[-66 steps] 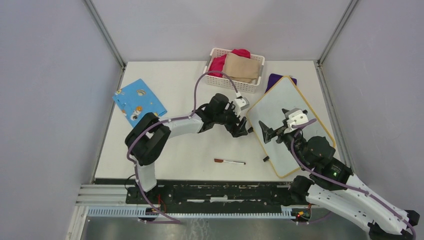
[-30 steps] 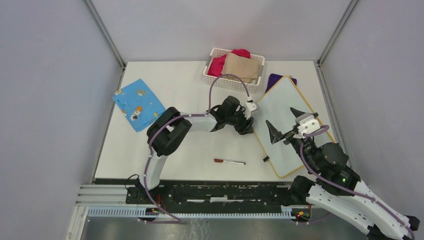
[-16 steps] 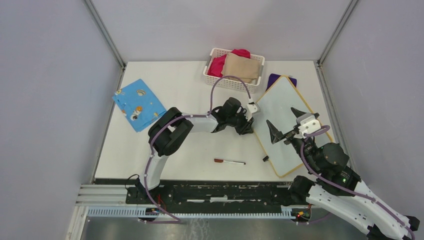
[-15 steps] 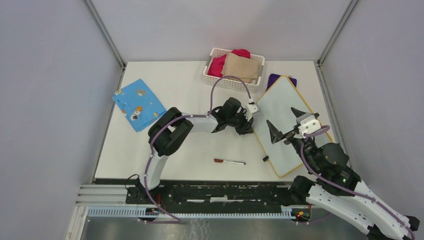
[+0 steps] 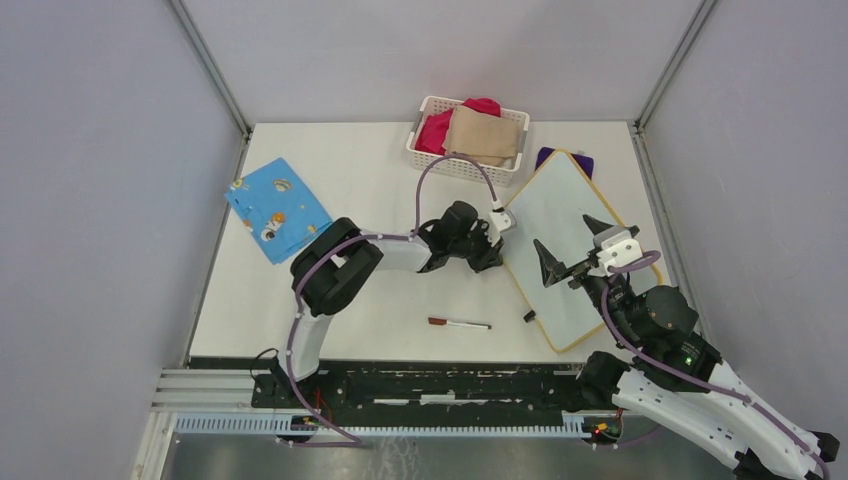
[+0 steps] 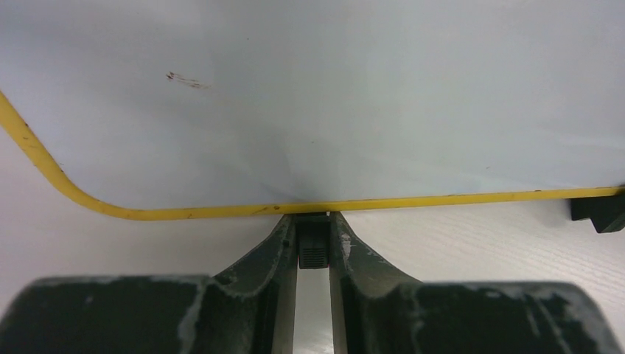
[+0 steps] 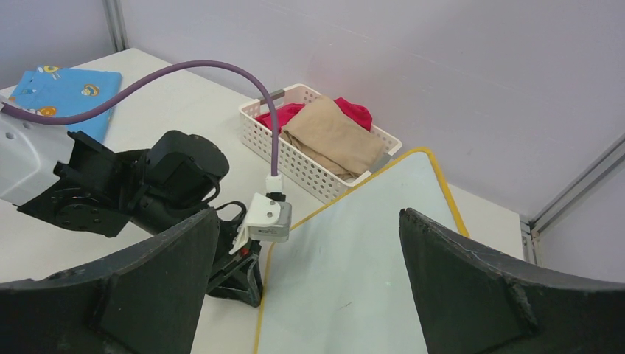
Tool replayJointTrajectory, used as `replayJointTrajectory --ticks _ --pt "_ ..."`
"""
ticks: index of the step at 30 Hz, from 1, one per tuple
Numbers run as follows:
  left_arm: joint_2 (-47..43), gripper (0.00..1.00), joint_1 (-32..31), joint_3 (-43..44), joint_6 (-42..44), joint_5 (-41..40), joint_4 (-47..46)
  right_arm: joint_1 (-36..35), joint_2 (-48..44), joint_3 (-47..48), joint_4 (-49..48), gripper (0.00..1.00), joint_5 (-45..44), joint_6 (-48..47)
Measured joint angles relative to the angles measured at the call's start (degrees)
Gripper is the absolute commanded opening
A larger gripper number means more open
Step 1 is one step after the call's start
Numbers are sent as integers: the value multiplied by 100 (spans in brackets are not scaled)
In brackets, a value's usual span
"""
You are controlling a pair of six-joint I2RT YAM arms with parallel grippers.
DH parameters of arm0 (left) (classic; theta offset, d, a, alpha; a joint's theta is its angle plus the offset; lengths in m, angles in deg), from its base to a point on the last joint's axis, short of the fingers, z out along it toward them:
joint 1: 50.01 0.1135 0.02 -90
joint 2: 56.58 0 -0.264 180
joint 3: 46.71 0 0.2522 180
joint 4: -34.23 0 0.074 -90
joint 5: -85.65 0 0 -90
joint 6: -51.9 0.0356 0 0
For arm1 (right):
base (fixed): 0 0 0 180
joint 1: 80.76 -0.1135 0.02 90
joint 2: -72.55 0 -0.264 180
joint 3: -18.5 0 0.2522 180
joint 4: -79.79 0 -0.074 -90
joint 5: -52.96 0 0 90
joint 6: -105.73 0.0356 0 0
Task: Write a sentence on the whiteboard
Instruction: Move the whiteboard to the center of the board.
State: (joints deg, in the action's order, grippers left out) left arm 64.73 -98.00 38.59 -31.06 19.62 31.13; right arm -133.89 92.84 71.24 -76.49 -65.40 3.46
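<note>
The whiteboard [image 5: 545,205] lies tilted on the right of the table, white with a yellow rim [image 6: 442,200]. I see no sentence on it, only a small reddish smudge [image 6: 188,79]. My left gripper [image 5: 495,258] is at the board's left edge, shut on a small black foot [image 6: 313,247] just under the rim. Its fingers [image 6: 274,243] press that foot from both sides. My right gripper [image 5: 562,232] hangs above the board's middle, wide open and holding nothing. In the right wrist view the whiteboard [image 7: 368,243] lies below, with the left gripper [image 7: 243,276] at its edge.
A marker pen [image 5: 460,323] lies on the table near the front edge. A white basket [image 5: 440,165] of clothes stands at the back. A blue patterned cloth [image 5: 277,208] lies at the left, and a purple cloth [image 5: 565,157] shows behind the board. Another black foot [image 5: 528,317] sticks out at the board's lower edge.
My left gripper has closed on the board's black foot and drawn back a little to the left. The board's far corner has shifted left with it. The right arm has stayed put.
</note>
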Motion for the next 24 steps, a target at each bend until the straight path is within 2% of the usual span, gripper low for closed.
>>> replayJointTrajectory --ticks 6,24 --pt "-293 2 -2 -450 -11 -501 -212 0 -2 0 -2 97 0 26" --pt "-1281 2 -9 -1620 -837 -3139 -313 0 -48 -81 -223 97 7 188"
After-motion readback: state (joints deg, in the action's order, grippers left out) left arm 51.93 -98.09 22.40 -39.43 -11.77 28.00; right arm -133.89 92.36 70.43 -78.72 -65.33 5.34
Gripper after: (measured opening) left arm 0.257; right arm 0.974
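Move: At the left fingers is the black clip on the whiteboard's near-left edge, already pinched at table level; the board's middle lies about 17 cm right and 2 cm ahead. The middle of the table, where the board is headed, is roughly 13 cm left and 7 cm ahead of this hand. The marker lies some 13 cm back and 9 cm left, the basket 27 cm ahead and 5 cm left. From the right hand the table's middle is about 17 cm ahead, 17 cm left and 31 cm below. Dragging the whiteboard by its clip, the left hand keeps its pinch and slides left about 10 cm with some 3 cm forward, staying low and gathering speed after a slow start. Meanwhile it turns counter-clockwise by about 30 degrees, pulling the board off the right side towards the middle of the table. ##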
